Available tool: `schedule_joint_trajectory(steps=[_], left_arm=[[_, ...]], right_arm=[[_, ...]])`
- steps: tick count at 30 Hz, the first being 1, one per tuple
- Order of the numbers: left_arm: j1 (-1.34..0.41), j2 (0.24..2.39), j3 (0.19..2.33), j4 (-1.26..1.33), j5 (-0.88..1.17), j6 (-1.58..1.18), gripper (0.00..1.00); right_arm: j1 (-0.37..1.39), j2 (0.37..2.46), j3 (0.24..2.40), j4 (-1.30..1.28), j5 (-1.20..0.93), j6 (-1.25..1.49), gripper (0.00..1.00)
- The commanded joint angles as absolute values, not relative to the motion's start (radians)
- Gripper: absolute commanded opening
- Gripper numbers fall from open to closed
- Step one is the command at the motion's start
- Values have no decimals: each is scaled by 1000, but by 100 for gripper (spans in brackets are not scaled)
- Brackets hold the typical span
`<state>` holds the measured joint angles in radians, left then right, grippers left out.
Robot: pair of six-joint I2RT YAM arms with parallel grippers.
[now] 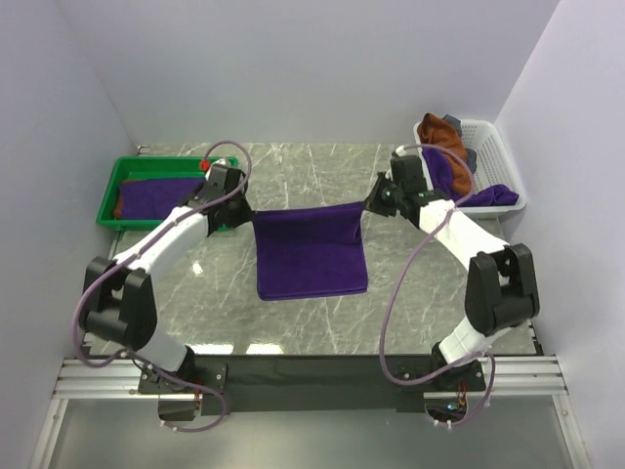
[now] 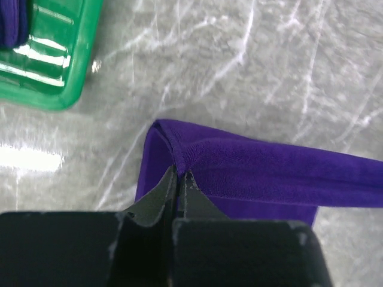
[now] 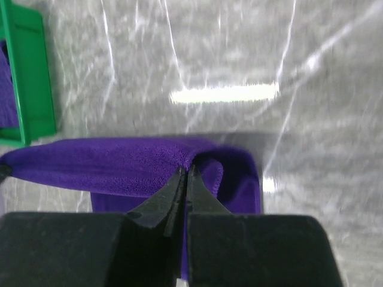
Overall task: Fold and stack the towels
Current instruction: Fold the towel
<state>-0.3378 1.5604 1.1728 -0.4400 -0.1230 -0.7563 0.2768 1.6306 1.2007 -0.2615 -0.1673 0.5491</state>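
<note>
A purple towel (image 1: 311, 251) hangs stretched between my two grippers over the middle of the marble table, its lower part draped toward the near side. My left gripper (image 1: 246, 206) is shut on the towel's left top corner (image 2: 173, 156). My right gripper (image 1: 372, 203) is shut on its right top corner (image 3: 197, 156). A folded purple towel (image 1: 156, 195) lies in the green tray (image 1: 109, 195) at the left, over a rust-brown one. More towels, rust-brown (image 1: 441, 134) and purple (image 1: 459, 174), sit in the white basket (image 1: 494, 147) at the back right.
A small grey item (image 1: 453, 122) shows from under the rust-brown towel in the basket. The white side walls stand close on both sides. The green tray's corner (image 2: 57, 89) is just left of my left gripper. A black strip runs along the table's near edge.
</note>
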Motion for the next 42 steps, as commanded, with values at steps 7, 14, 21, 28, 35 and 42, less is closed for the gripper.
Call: schedule_joint_trajectory(steps=[7,14,21,28,35,42], left_arm=[[-331,1353,954,-382,-12,-819,1],[-344,1236,772,-336,47,-862,2],[-379,1158,651,-301,87,-897,3],[-428,1118,615,-321,43,-923,3],[-448,1108,559,-305,32,-931,3],[-468,1129,463,-267,17,-951,4]], right_arm=[[264,1419,951,-184,-229,594,1],[265,1292,822,-175,-247,603,1],[265,1224,755,-189,-255,597,1],[265,1166,704,-199,-270,600,2],[265,1138,582,-158,-311,624,3],[267,1149,470,-95,-324,632,4]])
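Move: Each hand already pinches one end of the purple towel's raised edge. The towel's near left corner lies about 18 cm back from the left hand, 3 cm to its right and 12 cm below; the near right corner lies some 18 cm back from the right hand, about 1 cm to its right and 12 cm below. The green tray's middle is about 10 cm ahead and 20 cm left of the left hand, the white basket's roughly 14 cm ahead and 23 cm right of the right hand. Both hands, fingers staying shut on the raised edge, draw it together back over the lying part of the purple towel towards the near edge, some 17 cm, the right hand sinking only a little at first and the left going about halfway down by mid-pull. As the pull slows they hold nearly level, then dip faster while still drawing back, about 9 cm lower in all, fingers tipping some 10 degrees more downward to bring the held edge down close by the near edge. ##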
